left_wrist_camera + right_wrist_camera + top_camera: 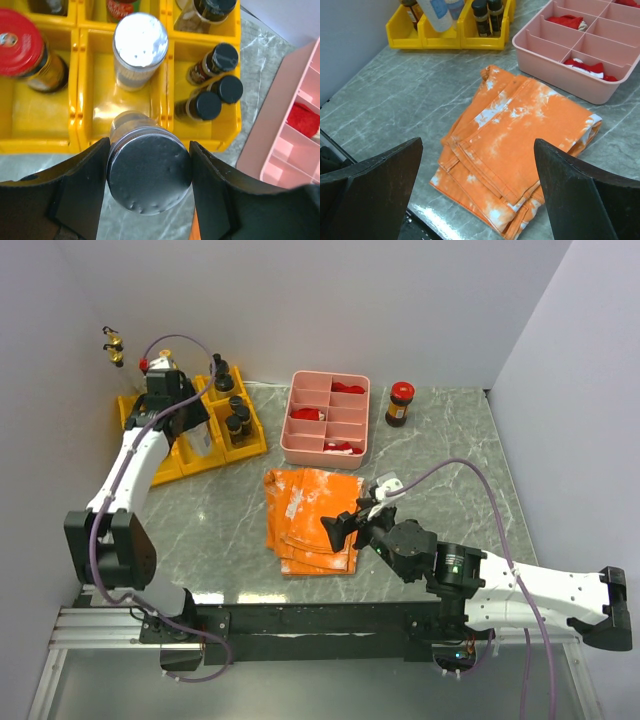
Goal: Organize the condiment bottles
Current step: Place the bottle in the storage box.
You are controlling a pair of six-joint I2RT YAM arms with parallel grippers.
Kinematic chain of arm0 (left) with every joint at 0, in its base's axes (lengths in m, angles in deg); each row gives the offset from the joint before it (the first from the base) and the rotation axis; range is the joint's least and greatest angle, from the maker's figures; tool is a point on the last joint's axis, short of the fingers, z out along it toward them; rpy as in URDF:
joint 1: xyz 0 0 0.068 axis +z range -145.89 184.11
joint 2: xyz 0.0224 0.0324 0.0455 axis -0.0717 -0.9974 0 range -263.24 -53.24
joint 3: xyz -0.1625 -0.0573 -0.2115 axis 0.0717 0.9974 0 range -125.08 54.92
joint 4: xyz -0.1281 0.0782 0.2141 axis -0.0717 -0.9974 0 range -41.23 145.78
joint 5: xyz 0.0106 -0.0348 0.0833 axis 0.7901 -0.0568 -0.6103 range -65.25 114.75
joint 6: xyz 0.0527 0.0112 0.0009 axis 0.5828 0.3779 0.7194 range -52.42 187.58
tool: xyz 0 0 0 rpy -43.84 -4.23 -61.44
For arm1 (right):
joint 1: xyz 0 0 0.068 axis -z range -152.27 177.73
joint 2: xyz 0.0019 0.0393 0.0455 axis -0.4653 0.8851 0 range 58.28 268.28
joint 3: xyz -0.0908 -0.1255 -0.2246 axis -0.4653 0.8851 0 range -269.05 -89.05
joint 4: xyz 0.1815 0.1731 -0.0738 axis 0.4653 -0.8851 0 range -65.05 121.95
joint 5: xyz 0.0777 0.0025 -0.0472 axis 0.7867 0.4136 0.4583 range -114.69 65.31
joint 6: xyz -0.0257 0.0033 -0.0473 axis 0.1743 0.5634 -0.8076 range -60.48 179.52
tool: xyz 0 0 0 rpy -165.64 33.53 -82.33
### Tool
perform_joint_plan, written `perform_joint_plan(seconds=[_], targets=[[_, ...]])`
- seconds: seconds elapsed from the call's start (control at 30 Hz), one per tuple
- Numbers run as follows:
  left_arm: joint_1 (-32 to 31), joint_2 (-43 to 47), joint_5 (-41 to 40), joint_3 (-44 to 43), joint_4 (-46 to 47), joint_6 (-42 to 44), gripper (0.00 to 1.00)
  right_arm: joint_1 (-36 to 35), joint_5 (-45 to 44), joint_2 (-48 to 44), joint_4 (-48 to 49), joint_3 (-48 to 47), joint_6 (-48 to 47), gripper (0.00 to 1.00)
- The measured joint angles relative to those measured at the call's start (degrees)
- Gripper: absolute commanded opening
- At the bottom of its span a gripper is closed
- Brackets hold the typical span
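My left gripper (pixel 149 175) is shut on a clear jar with a silver cap (pixel 149 170). Its black fingers (pixel 80 192) press both sides of the cap. The jar (pixel 440 12) leans over the front of the middle compartment of the yellow bins (pixel 45 145); I cannot tell whether its base rests there. In the bins stand a red-capped jar (pixel 20 42), a silver-topped shaker (pixel 140 42) and three small black-capped bottles (pixel 220 57). Another red-capped jar (pixel 401 403) stands alone on the table to the right of the pink tray. My right gripper (pixel 477 190) hangs open over the orange cloth.
The folded orange cloth (pixel 312 518) lies mid-table. The pink divided tray (pixel 328 452) with red pieces sits behind it, right of the yellow bins (pixel 248 448). Two small gold-topped bottles (pixel 114 346) stand by the back-left wall. Walls close in on three sides.
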Motion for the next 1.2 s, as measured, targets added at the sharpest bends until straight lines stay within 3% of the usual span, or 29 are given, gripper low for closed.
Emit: perform_joint_plan(seconds=[0.33, 0.47, 0.63, 0.77, 0.93, 1.03, 1.2], targets=[[1.18, -9.49, 2.1, -2.73, 5.64, 3.37, 0.01, 0.0, -0.02, -0.63, 0.0, 0.66, -0.07, 1.0], [1.84, -11.91, 3.23, -2.75, 6.97, 4.22, 0.25, 0.0, -0.04, -0.61, 0.0, 0.66, -0.24, 1.0], [2.71, -14.29, 3.39, -3.45, 7.21, 4.55, 0.39, 0.0, -0.07, -0.61, 0.0, 0.66, -0.55, 1.0], [3.08, -15.23, 3.23, -3.74, 7.06, 4.52, 0.71, 0.0, -0.09, -0.61, 0.0, 0.66, -0.61, 1.0], [3.1, -15.23, 3.21, -5.33, 6.05, 4.59, 0.82, 0.0, -0.2, -0.61, -0.07, 0.63, -0.59, 1.0], [3.1, -15.23, 3.26, -8.04, 5.18, 4.46, 0.98, 0.0, -0.28, -0.57, -0.48, 0.55, -0.17, 1.0], [3.1, -14.16, 5.01, -11.41, 1.38, 4.48, 0.97, 0.13, -2.01, 1.11, -2.25, -0.74, 0.96, 1.0]])
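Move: My left hand holds the white-capped bottle. Its place, the front part of the storage box's middle front compartment, is about 6 cm ahead, 2 cm left and 14 cm down. Another white-capped bottle stands 6 cm beyond that place; the red-capped jar is 6 cm ahead of my hand and 14 cm left, the small black-capped bottles 10 cm ahead and 8 cm right. From my idle right hand the place is some 28 cm ahead and 35 cm left, well below. I carry the held bottle forward about 5 cm, then mostly down, some 7 cm in all with a slight drift left, into the middle compartment close in front of the other white-capped bottle. Once down, my left fingers open wide, let go of the cap and rise clear by about 5 cm. ##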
